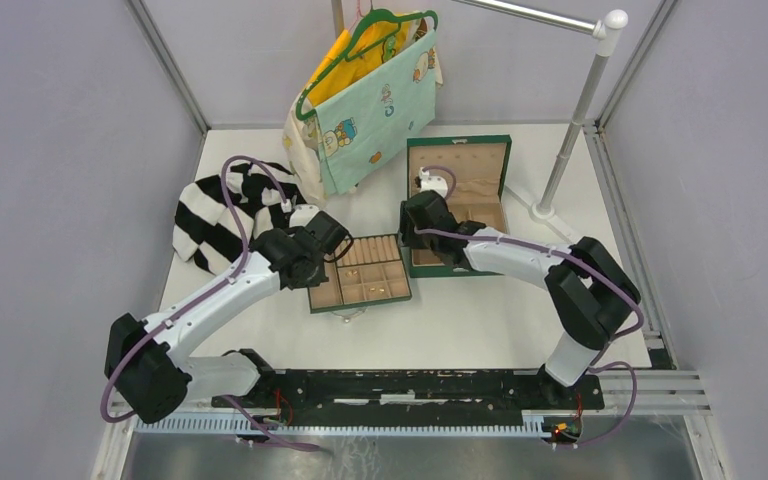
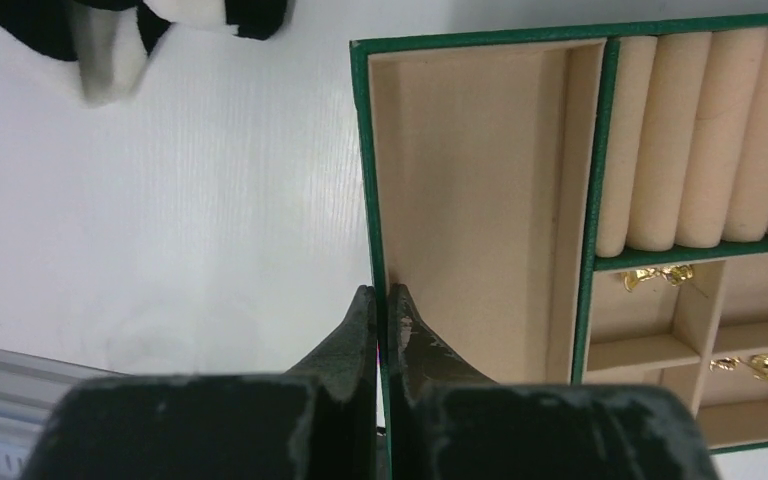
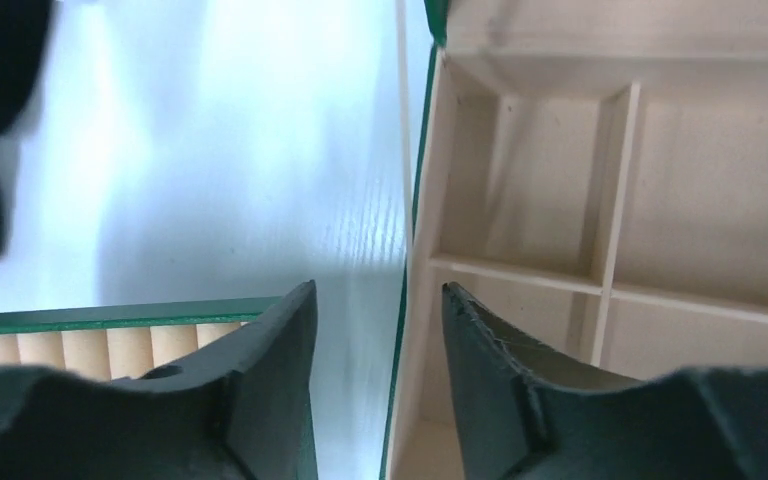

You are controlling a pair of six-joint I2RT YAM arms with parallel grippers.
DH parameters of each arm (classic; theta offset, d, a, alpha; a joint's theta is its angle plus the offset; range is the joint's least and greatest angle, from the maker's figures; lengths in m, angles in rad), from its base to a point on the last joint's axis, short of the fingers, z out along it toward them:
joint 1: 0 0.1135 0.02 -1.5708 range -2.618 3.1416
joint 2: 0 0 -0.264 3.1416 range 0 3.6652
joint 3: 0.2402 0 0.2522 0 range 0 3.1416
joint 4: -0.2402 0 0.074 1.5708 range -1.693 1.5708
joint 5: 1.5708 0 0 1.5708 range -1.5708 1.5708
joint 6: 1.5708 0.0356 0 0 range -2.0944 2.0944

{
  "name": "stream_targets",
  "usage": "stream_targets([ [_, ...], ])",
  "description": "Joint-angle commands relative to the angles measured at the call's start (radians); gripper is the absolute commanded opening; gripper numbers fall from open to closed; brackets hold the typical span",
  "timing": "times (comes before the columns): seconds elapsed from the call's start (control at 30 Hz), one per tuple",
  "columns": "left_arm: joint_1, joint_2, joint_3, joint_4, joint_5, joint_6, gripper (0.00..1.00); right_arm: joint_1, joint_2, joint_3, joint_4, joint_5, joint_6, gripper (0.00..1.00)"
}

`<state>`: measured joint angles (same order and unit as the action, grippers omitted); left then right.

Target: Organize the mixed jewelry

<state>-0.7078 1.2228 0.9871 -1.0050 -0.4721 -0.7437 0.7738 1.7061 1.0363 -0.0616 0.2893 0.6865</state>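
Observation:
A tan divided tray [image 2: 480, 190] with a green rim lies mid-table, and tiny gold jewelry pieces [image 2: 658, 275] [image 2: 750, 365] rest in its small compartments. My left gripper [image 2: 381, 295] is shut on the tray's left wall, one finger on each side; from above it [image 1: 320, 268] sits at the tray's [image 1: 360, 290] left edge. The green box [image 1: 458, 205] stands open to the right. My right gripper [image 3: 378, 290] is open and straddles the box's left wall [image 3: 405, 260] with nothing held. From above the right gripper [image 1: 415, 228] is at that wall.
A black-and-white striped garment [image 1: 225, 215] lies left of the tray. A hanger with bright fabric pieces [image 1: 375, 90] hangs at the back from a white rack pole [image 1: 570, 140]. The tray's corner [image 3: 110, 318] lies close to the box.

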Motion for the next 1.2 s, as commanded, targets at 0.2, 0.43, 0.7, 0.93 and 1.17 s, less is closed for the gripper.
stream_targets([
  [0.2, -0.003, -0.034, 0.041, 0.099, 0.028, -0.015, 0.02, -0.008, -0.344, -0.034, -0.057, 0.099, -0.235, 0.64],
  [0.43, -0.006, 0.048, 0.116, 0.235, 0.157, 0.019, 0.02, -0.100, -0.688, -0.209, -0.254, 0.465, -0.366, 0.74],
  [0.7, -0.036, 0.176, 0.219, 0.328, 0.230, 0.039, 0.02, -0.170, -0.898, -0.243, -0.380, 0.664, -0.463, 0.79],
  [0.93, -0.150, 0.427, 0.462, 0.347, 0.174, -0.035, 0.02, -0.183, -0.936, -0.228, -0.394, 0.688, -0.474, 0.79],
  [1.17, -0.160, 0.615, 0.578, 0.412, 0.163, -0.082, 0.02, -0.184, -0.983, -0.237, -0.434, 0.685, -0.467, 0.79],
])
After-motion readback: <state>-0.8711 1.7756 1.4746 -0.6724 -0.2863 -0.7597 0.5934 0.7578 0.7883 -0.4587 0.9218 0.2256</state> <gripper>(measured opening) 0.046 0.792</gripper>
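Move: Straddling the green box's left wall, the right hand has the box's middle about 10 cm right, 2 cm back and 4 cm lower; the held tray lies some 11 cm left and 9 cm back, the pole's foot roughly 30 cm right and 5 cm ahead. For the left hand, the box is about 32 cm right, 9 cm ahead and 6 cm below, the tray's middle 10 cm right and 2 cm ahead, and the bracelet 8 cm right, 3 cm back on the table. Carrying the tray by its pinched left wall, the left hand swings about 21 cm right and 9 cm forward over the box, turning it clockwise, rising slightly, then dipping at the end. The right hand comes free of the box wall and clears the way, going up first, then about 28 cm right towards the pole and somewhat back, fingers opening wider and wrist swinging clockwise. ##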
